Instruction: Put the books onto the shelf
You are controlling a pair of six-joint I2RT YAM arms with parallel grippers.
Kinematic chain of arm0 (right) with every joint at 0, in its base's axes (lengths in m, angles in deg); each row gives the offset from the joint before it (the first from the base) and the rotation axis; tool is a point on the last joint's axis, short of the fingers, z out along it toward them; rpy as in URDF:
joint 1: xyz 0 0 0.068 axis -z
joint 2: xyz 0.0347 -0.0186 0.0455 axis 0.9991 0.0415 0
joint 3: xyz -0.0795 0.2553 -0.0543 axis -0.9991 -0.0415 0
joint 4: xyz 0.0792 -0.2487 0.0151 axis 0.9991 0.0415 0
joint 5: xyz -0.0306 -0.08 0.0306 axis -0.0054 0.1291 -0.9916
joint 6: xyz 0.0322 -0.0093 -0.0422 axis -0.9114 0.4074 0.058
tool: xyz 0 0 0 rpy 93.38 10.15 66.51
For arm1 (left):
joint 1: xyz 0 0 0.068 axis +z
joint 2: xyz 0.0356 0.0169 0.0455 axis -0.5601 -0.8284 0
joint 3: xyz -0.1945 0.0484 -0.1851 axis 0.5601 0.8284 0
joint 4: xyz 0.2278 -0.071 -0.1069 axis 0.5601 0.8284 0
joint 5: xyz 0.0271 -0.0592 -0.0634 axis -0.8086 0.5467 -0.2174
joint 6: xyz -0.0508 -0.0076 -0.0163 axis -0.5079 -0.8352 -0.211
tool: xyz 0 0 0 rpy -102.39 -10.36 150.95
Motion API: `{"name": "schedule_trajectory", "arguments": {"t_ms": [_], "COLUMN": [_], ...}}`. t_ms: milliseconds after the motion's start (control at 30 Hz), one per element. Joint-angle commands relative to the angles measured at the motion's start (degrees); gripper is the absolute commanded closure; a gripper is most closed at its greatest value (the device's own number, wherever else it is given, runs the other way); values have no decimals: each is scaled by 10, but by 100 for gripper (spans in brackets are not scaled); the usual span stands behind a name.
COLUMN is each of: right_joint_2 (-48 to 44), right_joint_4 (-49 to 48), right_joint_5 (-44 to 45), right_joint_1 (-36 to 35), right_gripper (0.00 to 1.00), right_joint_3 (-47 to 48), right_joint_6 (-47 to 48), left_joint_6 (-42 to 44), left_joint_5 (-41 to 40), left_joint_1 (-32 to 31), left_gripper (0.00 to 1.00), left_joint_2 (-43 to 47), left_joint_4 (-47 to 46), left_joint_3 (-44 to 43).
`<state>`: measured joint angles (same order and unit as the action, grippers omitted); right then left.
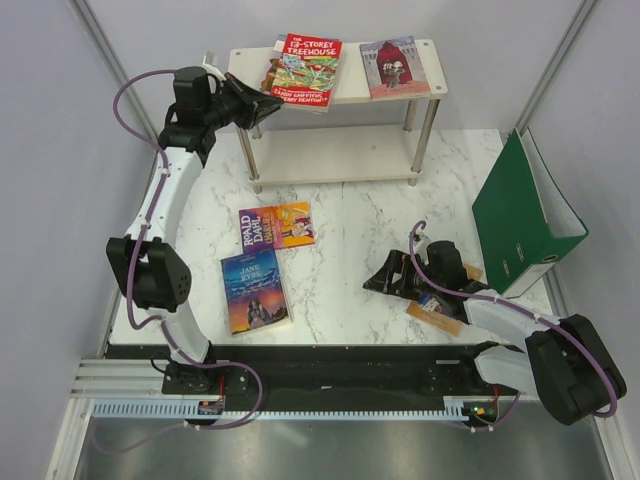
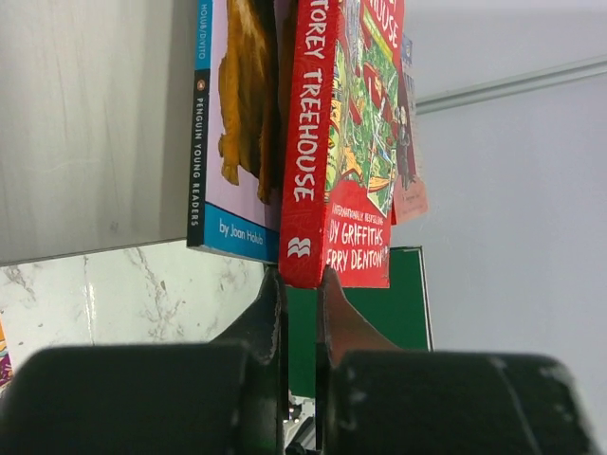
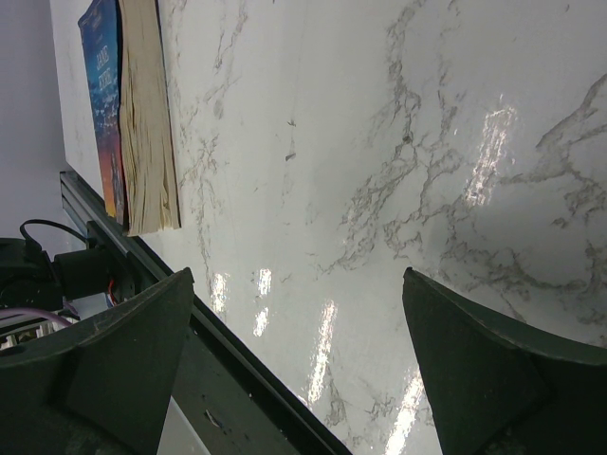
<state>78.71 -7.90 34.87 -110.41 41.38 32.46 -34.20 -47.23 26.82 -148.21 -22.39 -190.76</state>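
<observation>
The shelf [image 1: 340, 165] stands at the back of the table. On its top board lie the red Treehouse book [image 1: 305, 70] and a book with a red-robed figure [image 1: 395, 68]. My left gripper [image 1: 255, 108] is at the shelf's top left corner. In the left wrist view its jaws [image 2: 300, 275] are shut on the near corner of the Treehouse book [image 2: 322, 142], which lies on a blue book [image 2: 232, 123]. The Roald Dahl book [image 1: 276, 226] and Jane Eyre [image 1: 255, 290] lie flat on the table. My right gripper [image 1: 390, 280] [image 3: 299, 275] rests low and open, holding nothing. A tan book [image 1: 437, 315] lies partly under the right arm.
A large green ring binder [image 1: 520, 215] stands open at the right edge of the table, and it shows behind the left fingers [image 2: 379, 303]. Grey walls close in the sides and back. The black front rail [image 3: 237, 379] runs just beside the right gripper.
</observation>
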Motion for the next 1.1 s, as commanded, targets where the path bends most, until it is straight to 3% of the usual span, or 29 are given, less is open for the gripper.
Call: {"name": "schedule_trajectory", "arguments": {"t_ms": [0, 300, 667, 1067], "right_joint_2": [-2, -1, 1, 1], "right_joint_4": [-23, -23, -23, -24], "right_joint_5": [-7, -8, -9, -9], "right_joint_1": [-2, -2, -2, -2], "right_gripper": [2, 2, 2, 2], "right_joint_3": [-1, -1, -2, -2], "right_joint_6": [0, 0, -1, -1], "left_joint_6": [-10, -85, -156, -226], "left_joint_5": [0, 25, 42, 86], "left_joint_1": [0, 6, 15, 38], "left_gripper": [98, 98, 98, 98], "left_joint_2": [35, 61, 60, 7], "left_joint_4": [-38, -145, -270, -289], "left_joint_3": [20, 80, 79, 40]}}
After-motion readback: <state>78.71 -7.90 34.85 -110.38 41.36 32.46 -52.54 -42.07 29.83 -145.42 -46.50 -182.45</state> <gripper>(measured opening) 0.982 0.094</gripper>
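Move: The left hand already pinches the lower spine corner of the red Treehouse book on the top shelf; that book's middle lies about 9 cm ahead, 6 cm to the right and 1 cm lower. The dogs book beneath is some 8 cm ahead, 4 cm right and 3 cm down; the pink book lies about 8 cm ahead, 25 cm right and 3 cm below the hand. From the idle right hand, the Treehouse book is roughly 37 cm ahead, 17 cm left and 31 cm up. Upward, after easing back about 1 cm, the left hand raises the pinched spine corner of the Treehouse book some 6 cm away from the dogs book, drifting a little left at the very end. As it lifts, the wrist rolls about 15 degrees, left side down, and its fingers tip slightly upward; they stay nearly shut and keep their pinch. ##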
